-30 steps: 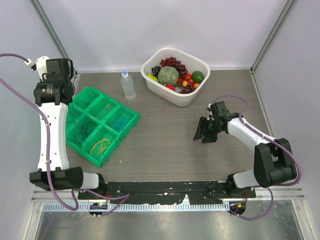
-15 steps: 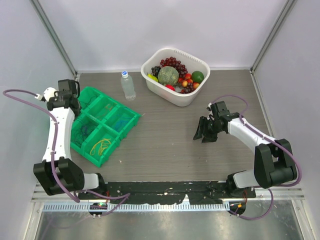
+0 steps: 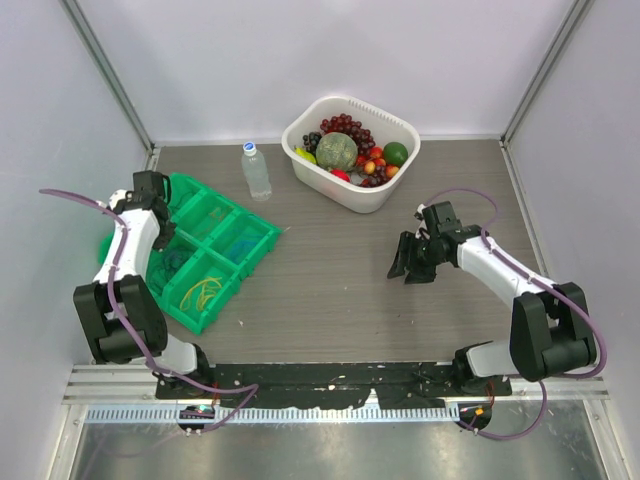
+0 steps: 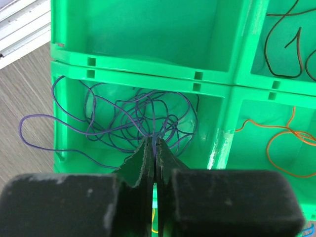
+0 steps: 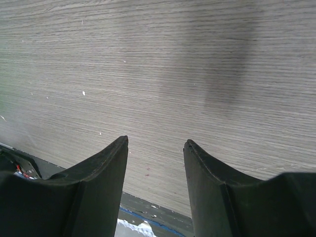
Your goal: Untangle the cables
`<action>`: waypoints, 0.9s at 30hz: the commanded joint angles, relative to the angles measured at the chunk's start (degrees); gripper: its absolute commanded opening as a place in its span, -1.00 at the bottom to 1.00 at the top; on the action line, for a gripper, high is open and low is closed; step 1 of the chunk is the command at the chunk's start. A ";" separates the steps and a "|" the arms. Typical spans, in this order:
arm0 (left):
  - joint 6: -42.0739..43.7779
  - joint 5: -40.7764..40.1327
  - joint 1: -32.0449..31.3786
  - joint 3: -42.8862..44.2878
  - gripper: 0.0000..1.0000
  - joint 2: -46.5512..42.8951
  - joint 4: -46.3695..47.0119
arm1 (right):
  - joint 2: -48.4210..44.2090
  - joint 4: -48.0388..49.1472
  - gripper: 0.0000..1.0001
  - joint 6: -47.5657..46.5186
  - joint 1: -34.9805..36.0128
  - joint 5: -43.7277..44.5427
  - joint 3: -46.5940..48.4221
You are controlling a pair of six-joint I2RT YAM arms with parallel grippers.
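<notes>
The cables lie sorted in a green compartment bin [image 3: 262, 232]. A tangle of thin purple cable [image 4: 128, 116] fills one compartment, with a loop hanging over the bin wall onto the table. My left gripper [image 4: 155, 142] is shut on a few purple strands at the tangle's near edge; from above it [image 3: 158, 228] sits low over the bin's left side. A dark brown cable [image 4: 289, 47] and an orange cable [image 4: 289, 140] lie in neighbouring compartments, and a yellow cable [image 3: 203, 292] in the nearest one. My right gripper [image 3: 405, 265] stands open over bare table, its jaws [image 5: 156, 143] holding nothing.
A white basket [image 3: 300, 165] full of fruit stands at the back centre. A clear water bottle [image 3: 256, 172] stands upright between the basket and the bin. Walls close in the table on three sides.
My left arm has swung down from high at the far left and folded in over the bin. The right arm has not moved.
</notes>
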 commanded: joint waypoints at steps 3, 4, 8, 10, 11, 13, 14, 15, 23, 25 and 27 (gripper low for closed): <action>-1.33 2.73 0.43 0.10 -0.37 -1.27 1.13 | -2.74 -1.49 0.08 -1.22 -0.16 1.63 3.53; -1.59 3.16 0.42 -0.16 -0.22 -2.06 1.12 | -2.91 -1.84 0.08 -1.39 -0.16 1.72 3.97; -3.44 4.22 0.42 -1.13 0.19 -5.40 0.43 | -3.97 -2.89 0.08 -1.13 -0.16 1.89 4.50; -4.32 4.31 0.42 -1.91 0.29 -7.07 -0.10 | -4.32 -3.07 0.08 -1.13 -0.16 1.89 4.76; -4.58 4.66 0.51 -2.27 0.36 -7.77 -0.28 | -4.58 -3.42 0.08 -1.13 -0.24 1.81 4.85; -5.55 4.93 0.42 -2.36 0.54 -8.92 -1.77 | -4.85 -4.47 0.08 -1.22 -0.16 1.89 5.64; -6.51 4.75 0.42 -2.27 0.62 -9.62 -2.91 | -5.02 -4.83 0.08 -1.48 -0.16 1.89 6.08; -7.21 4.49 0.25 -2.10 0.71 -10.41 -3.79 | -5.37 -5.35 0.08 -1.48 -0.16 2.24 6.34; -10.48 2.72 -3.61 -0.96 0.96 -16.73 -8.19 | -7.39 -7.55 0.08 -2.01 -0.16 3.21 7.22; -9.43 4.82 -6.76 -0.95 0.95 -18.58 -6.36 | -7.57 -8.34 0.08 -2.10 -0.16 3.56 7.84; -5.57 10.17 -9.67 -2.09 0.79 -20.95 -0.58 | -8.01 -9.13 0.08 -2.01 -0.16 3.74 8.54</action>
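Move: The left hand, shut on the purple cable, is over its compartment in the green tray; the compartment's middle is about 1 cm back, level left to right, some 6 cm below. From this hand the yellow cable lies 8 cm back and 7 cm right, the orange one 9 cm ahead and 9 cm right, the blue one 2 cm ahead and 15 cm right. The purple cable's compartment is roughly 49 cm left and 3 cm ahead of the right hand. Left fingers open wide, releasing the purple cable, then rise about 6 cm, moving right and back; right hand rises 4 cm. ##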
